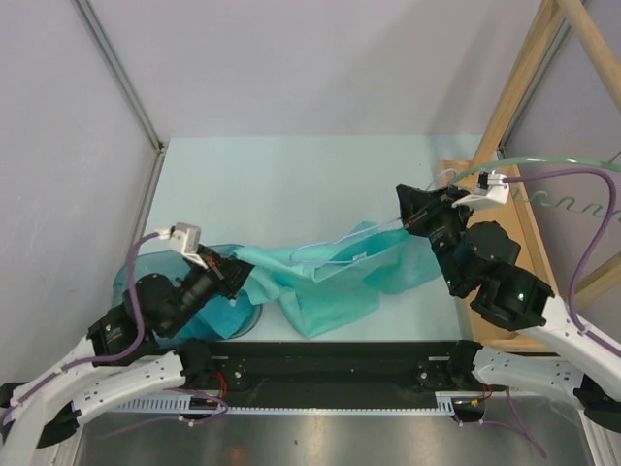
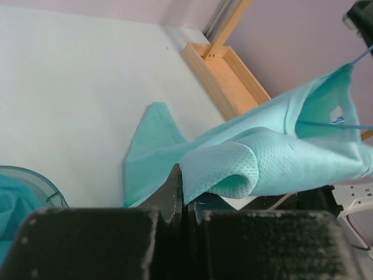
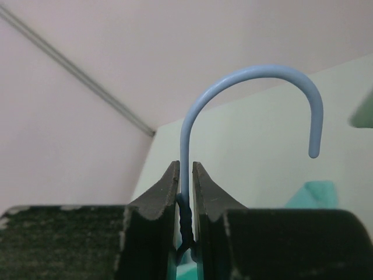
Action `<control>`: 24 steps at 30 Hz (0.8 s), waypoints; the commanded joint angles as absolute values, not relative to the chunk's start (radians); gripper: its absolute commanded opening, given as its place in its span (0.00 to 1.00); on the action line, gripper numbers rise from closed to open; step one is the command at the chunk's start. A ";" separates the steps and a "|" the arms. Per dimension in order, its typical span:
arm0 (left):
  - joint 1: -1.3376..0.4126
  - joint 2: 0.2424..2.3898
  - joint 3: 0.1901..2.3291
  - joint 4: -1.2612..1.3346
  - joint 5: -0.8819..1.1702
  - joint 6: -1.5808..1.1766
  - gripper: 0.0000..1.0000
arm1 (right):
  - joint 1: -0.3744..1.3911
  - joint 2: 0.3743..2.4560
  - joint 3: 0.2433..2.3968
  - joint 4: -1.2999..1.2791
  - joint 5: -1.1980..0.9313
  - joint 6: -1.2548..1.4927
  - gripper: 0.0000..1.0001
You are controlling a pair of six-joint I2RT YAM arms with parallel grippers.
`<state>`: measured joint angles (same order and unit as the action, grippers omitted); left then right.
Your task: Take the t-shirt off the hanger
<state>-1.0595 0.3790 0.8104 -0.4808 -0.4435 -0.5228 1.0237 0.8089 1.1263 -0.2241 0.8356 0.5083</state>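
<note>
A teal mesh t-shirt (image 1: 330, 291) hangs stretched between my two grippers above the table. My left gripper (image 1: 231, 272) is shut on a fold of the shirt's edge, which shows in the left wrist view (image 2: 233, 169) right at the fingertips (image 2: 175, 186). A light blue wire hanger (image 1: 325, 248) is still partly inside the shirt, and its wire crosses the neck opening (image 2: 326, 124). My right gripper (image 1: 408, 216) is shut on the hanger's twisted neck. The hook (image 3: 262, 76) rises above the jaws (image 3: 185, 175).
A wooden tray and frame (image 1: 514, 223) stand along the right edge of the table. A clear round container (image 1: 126, 277) holding teal cloth sits at the left, beside my left arm. Grey walls close in the back and left.
</note>
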 commanded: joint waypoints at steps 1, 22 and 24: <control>-1.054 0.506 0.811 -0.408 -0.307 -0.540 0.00 | 1.043 0.867 1.138 -0.042 0.651 0.669 0.00; -1.043 1.138 0.862 -0.161 -0.011 -0.499 0.39 | 1.209 0.726 1.192 -0.141 0.747 0.589 0.00; -1.042 1.219 0.867 -0.126 0.041 -0.500 0.72 | 1.209 0.706 1.189 -0.172 0.759 0.591 0.00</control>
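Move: The t-shirt, still on the blue hanger, hangs between the hands: its middle is some 15 cm right of the left hand, about level with it fore-and-aft and 6 cm lower. The bare table it goes down to lies about 17 cm right, 4 cm ahead and 22 cm below; the plastic tub is roughly 17 cm left, 5 ahead and 20 below. From the right hand, the shirt's middle lies about 12 cm left, 7 back and 15 below. Rightward and down, some 15 cm each way, the left hand carries its pinched edge of shirt towards the table, turning clockwise and tipping down about 20 degrees, then opening to about half. The right hand keeps its grip on the hanger neck, swings about 14 cm left and somewhat back, then reverses right while rising about 9 cm away from the shirt. ##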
